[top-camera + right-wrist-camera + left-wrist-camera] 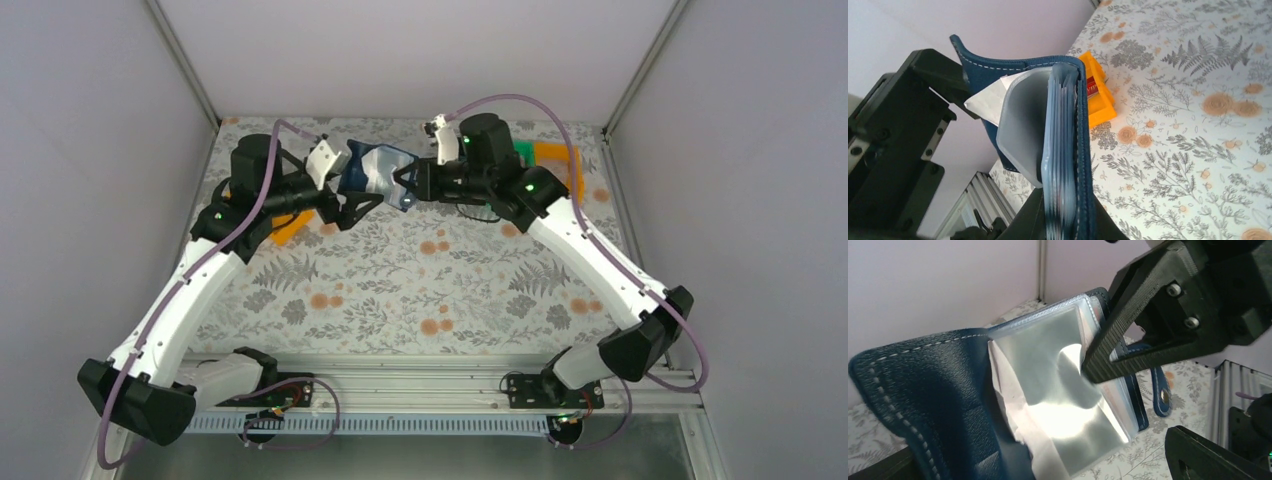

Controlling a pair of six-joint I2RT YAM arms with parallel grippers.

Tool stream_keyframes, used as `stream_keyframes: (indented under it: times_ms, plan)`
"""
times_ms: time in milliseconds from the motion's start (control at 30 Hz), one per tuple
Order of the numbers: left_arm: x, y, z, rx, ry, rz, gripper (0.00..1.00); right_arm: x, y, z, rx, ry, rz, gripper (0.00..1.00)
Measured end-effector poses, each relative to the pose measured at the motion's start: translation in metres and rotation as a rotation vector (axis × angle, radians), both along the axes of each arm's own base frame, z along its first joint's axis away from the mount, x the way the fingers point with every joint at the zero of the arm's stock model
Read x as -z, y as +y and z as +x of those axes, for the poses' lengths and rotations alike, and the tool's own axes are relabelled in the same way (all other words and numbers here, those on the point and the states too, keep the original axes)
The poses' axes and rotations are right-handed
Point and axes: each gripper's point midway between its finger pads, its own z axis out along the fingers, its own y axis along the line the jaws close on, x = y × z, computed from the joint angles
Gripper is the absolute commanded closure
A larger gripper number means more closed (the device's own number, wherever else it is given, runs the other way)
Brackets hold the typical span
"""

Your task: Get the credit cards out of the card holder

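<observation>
The navy card holder [372, 172] hangs open in the air at the back of the table, between both grippers. My right gripper [408, 188] is shut on its stack of clear sleeves [1063, 150] and its back cover [1083, 165]. In the left wrist view the right gripper's black fingers [1128, 340] pinch the sleeves [1058, 390]. My left gripper [345, 195] is open, with the navy front flap [923, 405] lying between its spread fingers. A white paper [990, 102] pokes from the flap. One red credit card [1091, 88] lies in an orange bin [1100, 107]. No card shows in the sleeves.
The orange bin [288, 226] sits on the flowered tablecloth [420, 290] under the left arm. A green bin [522, 152] and a second orange bin [560, 155] stand at the back right behind the right arm. Grey walls close in on three sides.
</observation>
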Motion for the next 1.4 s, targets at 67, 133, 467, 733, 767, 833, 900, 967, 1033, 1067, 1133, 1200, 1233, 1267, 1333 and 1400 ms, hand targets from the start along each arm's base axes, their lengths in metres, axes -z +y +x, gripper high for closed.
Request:
stream_keyframes:
  times_ms: [67,133,467,733,767,833,900,967,1033,1067,1133,1200,1233,1267,1333,1400]
  plan:
    - [0.004,0.0,0.004,-0.019,0.006,0.014,0.0,0.003,0.008,0.002,0.039,0.029,-0.007,0.96]
    - [0.008,-0.001,0.008,-0.036,0.012,0.026,0.0,-0.001,0.016,0.002,0.058,0.033,-0.002,0.96]
    - [0.017,0.011,0.023,-0.147,-0.005,0.089,0.03,-0.014,0.03,0.002,0.057,0.02,0.01,0.96]
    - [0.012,0.016,0.015,-0.133,-0.018,0.087,0.38,-0.012,0.033,-0.011,-0.059,0.025,0.02,0.96]
    - [0.011,0.015,0.012,-0.122,-0.016,0.081,0.42,-0.012,0.033,-0.013,-0.077,0.024,0.024,0.96]
    - [0.011,0.014,0.009,-0.109,-0.007,0.07,0.44,-0.013,0.033,-0.016,-0.106,0.017,0.028,0.96]
    - [0.01,0.014,0.007,-0.102,-0.001,0.062,0.44,-0.014,0.034,-0.018,-0.132,0.006,0.027,0.96]
    - [0.009,0.014,0.006,-0.096,0.002,0.058,0.45,-0.015,0.033,-0.019,-0.149,-0.007,0.027,0.96]
    - [0.009,0.012,0.003,-0.081,0.005,0.051,0.48,-0.018,0.03,-0.022,-0.164,-0.014,0.032,0.96]
    - [0.008,0.011,0.002,-0.072,0.005,0.047,0.49,-0.019,0.029,-0.023,-0.17,-0.016,0.037,0.96]
    - [0.006,0.007,-0.003,-0.036,0.009,0.032,0.57,-0.022,0.027,-0.027,-0.183,-0.015,0.046,0.96]
    - [0.005,0.005,-0.007,-0.004,0.014,0.014,0.76,-0.023,0.026,-0.03,-0.194,-0.013,0.053,0.96]
    - [0.004,0.004,-0.008,0.007,0.021,0.002,0.86,-0.024,0.026,-0.031,-0.198,-0.011,0.055,0.96]
    - [0.003,0.004,-0.009,0.013,0.029,-0.009,0.95,-0.023,0.026,-0.031,-0.2,-0.009,0.055,0.96]
    - [0.003,0.006,-0.007,0.007,0.041,-0.023,0.97,-0.022,0.024,-0.031,-0.204,-0.006,0.053,0.96]
    - [0.003,0.008,-0.006,0.001,0.054,-0.032,0.97,-0.023,0.023,-0.031,-0.21,-0.015,0.051,0.96]
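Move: Just ahead of the left hand's wide-open fingers, the card holder's middle lies about 5 cm farther out, 2 cm to the right and roughly 1 cm lower. The right hand already grips its right side, so from there the middle is some 4 cm left, 1 cm ahead and 2 cm below. From the left hand, the orange box stands about 22 cm left and 6 cm ahead, the black box about 18 cm right and 15 cm ahead, both some 33 cm below. Reaching about 2.5 cm forward and a little down, the open left fingers go to the holder's free left part, then draw back some 3 cm while closing nearly shut on its pale inner flap. The right hand keeps its grip and carries the holder about 3 cm left, with a slight rise, then back some 3 cm, turning roughly 15 degrees counter-clockwise. ##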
